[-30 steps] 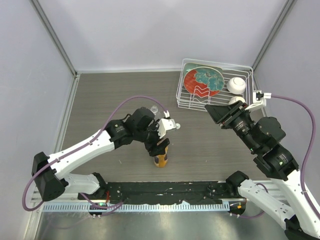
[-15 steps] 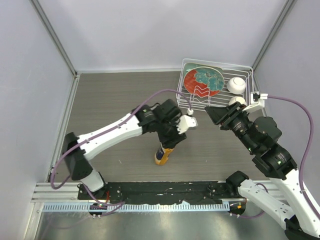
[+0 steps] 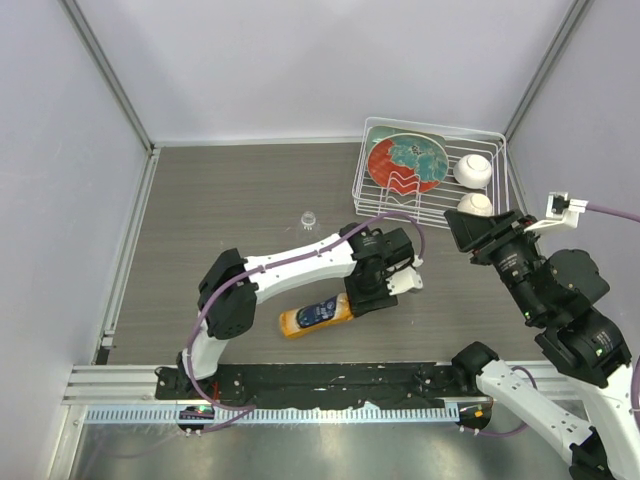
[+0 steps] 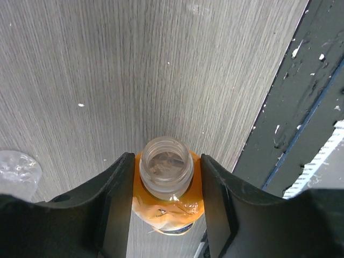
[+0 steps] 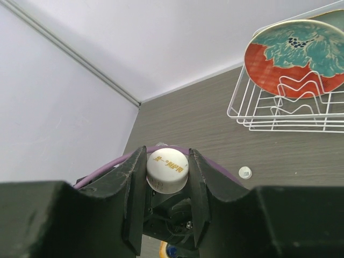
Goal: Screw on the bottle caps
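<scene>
The orange bottle [image 3: 315, 314] is tipped nearly flat, low over the table near the front middle. My left gripper [image 3: 372, 292] is shut on it. In the left wrist view both fingers press its orange shoulders [image 4: 169, 207], and its open, uncapped mouth faces the camera between the tips of the left gripper [image 4: 167, 158]. My right gripper [image 5: 167, 156] is held up at the right, in front of the rack, shut on a white cap [image 5: 167, 171] with orange lettering. A small clear round thing, probably the clear bottle [image 3: 307, 218], stands alone farther back on the table.
At the back right, a white wire rack [image 3: 500, 150] holds a red-and-teal plate [image 3: 405, 162] and two white bowls [image 3: 473, 170] [image 3: 475, 204]. A black rail [image 3: 330, 378] runs along the near edge. Grey walls close in the table on three sides.
My left arm swung to the right and its jaws closed on the orange bottle, which went from upright to tipped almost flat. My right arm drew back rightward with the cap.
</scene>
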Controlling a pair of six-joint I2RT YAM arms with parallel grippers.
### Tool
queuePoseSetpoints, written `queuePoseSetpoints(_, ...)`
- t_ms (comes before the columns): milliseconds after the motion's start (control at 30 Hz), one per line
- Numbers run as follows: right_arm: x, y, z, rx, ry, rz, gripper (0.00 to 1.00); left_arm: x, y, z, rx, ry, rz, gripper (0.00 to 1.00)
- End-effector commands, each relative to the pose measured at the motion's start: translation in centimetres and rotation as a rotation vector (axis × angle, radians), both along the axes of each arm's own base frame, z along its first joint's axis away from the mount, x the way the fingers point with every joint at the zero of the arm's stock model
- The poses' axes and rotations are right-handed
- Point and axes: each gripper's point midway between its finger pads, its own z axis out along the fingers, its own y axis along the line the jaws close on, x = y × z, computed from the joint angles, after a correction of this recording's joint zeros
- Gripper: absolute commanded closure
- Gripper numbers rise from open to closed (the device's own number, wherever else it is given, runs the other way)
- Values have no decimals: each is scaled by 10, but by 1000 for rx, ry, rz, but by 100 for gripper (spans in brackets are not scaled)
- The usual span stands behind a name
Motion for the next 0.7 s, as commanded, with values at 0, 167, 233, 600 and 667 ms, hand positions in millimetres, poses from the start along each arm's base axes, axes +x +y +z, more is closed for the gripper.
queuePoseSetpoints(0, -3, -12, 6, -32, -15, -42, 99, 0, -19, 16, -125, 4, 22, 78)
queuePoseSetpoints(167, -3, -12, 8, -31, -19, -44, 99, -2, -21, -8, -112, 29, 51, 72)
queuePoseSetpoints(233, -3, -11, 9, -33, -21, -38, 99, -3, -18, -22, -84, 24, 68, 68)
queuePoseSetpoints(600, 2, 0, 14, -36, -20, 0, 99, 12, -13, -65, 19, -99, -1, 53)
queuePoseSetpoints(667, 2, 0, 16, -31, -26, 0, 99, 10, -16, -65, 21, -115, -26, 50)
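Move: The orange bottle is already in the left fingers, gripped near its shoulder, with its base out to the left. The table spot it goes down to is straight below that hand, about 9 cm. The white cap lies some 12 cm ahead of the hand and 2 cm left; the clear bottle stands roughly 12 cm ahead and 12 cm left. From the right hand, which holds the other cap, the spot is about 14 cm left, 4 cm back and 39 cm below. The orange bottle's neck end is lowered almost straight down by the left hand, some 7 cm towards the table, slowly at first and then quicker. The fingers point down and keep their pinch on the shoulder, hardly turning, while the bottle swings between the pads towards lying flat. ##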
